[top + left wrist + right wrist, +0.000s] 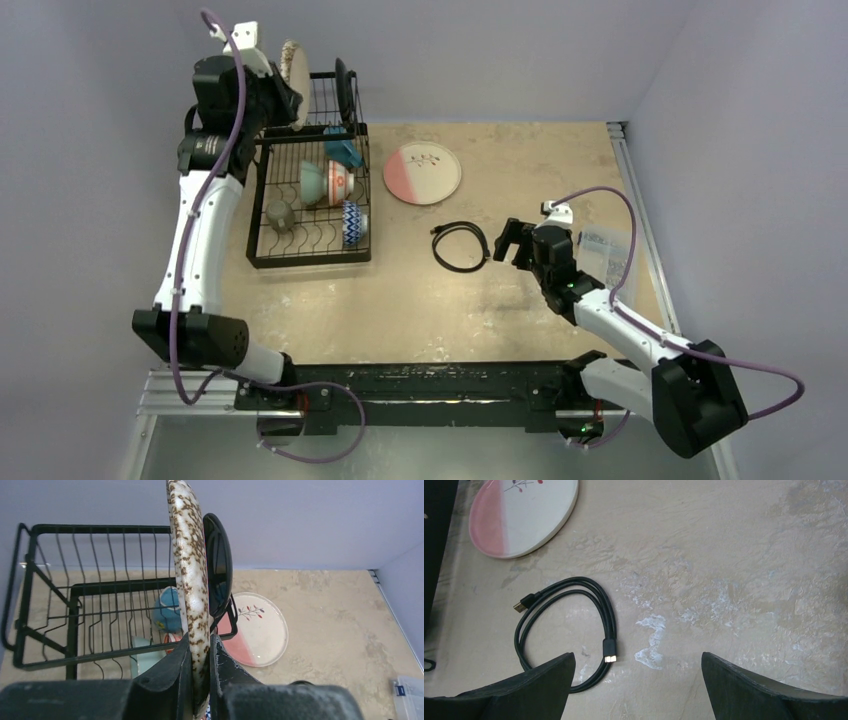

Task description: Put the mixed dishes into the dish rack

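Observation:
My left gripper (201, 650) is shut on the lower rim of the brown-speckled white small plate (189, 570). It holds the plate upright on edge above the raised back section of the black wire dish rack (75, 587), close beside the black plate (219, 565) standing there. In the top view the rack (308, 263) also holds a mint-green bowl (312, 183), a red-patterned bowl (338, 183) and a small grey cup (279, 213). The pink-and-white large plate (422, 173) lies flat on the table to the rack's right. My right gripper (639, 662) hangs open and empty over bare table.
A black coiled cable (569, 625) lies just left of my right gripper, between it and the pink-and-white plate (521, 515). A clear plastic parts box (607, 250) sits near the table's right edge. Walls close in behind the rack and along the right side.

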Controlling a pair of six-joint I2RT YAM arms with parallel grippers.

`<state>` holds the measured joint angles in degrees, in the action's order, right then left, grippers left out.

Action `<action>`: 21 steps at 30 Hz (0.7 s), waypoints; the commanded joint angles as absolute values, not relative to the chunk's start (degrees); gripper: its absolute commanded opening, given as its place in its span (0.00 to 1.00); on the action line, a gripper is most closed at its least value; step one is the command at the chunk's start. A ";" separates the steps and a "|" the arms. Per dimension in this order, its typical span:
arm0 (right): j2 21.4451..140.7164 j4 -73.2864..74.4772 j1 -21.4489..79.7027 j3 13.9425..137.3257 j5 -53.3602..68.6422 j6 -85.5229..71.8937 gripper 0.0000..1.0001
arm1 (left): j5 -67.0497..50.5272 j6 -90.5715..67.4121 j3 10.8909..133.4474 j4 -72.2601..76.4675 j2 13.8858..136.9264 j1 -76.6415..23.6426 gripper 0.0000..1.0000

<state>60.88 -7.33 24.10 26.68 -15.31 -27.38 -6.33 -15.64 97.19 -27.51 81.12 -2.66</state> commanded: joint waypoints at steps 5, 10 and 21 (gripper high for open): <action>62.09 -8.64 24.25 28.31 -15.42 -26.86 0.99 | -14.63 -12.86 118.24 -37.73 95.13 -2.20 0.00; 62.75 -8.20 24.25 28.87 -15.79 -26.89 0.99 | -15.38 -14.13 122.70 -38.19 100.96 -2.20 0.00; 63.58 -8.12 24.24 29.16 -15.96 -26.89 0.99 | -13.14 -12.20 127.02 -38.44 107.28 -2.22 0.00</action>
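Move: The slot for the gripped speckled plate, in the rack's upper tier, lies about 11 cm ahead of the left gripper, 4 cm to its right and 12 cm below. The black plate stands about 3 cm right of that slot; the blue mug sits roughly 5 cm ahead, 5 cm right and 35 cm down from the gripper. From the idle right hand the slot is some 22 cm ahead, 30 cm left and 16 cm higher. Bring the left gripper forward and down over the upper tier, about 8 cm forward and 7 cm down with a slight drift right, closing in on the black plate's left side. Start mostly forward, then let the sinking take over. Tip the fingers some 15 degrees downward, swing them a little clockwise, and keep the speckled plate pinched on edge. ##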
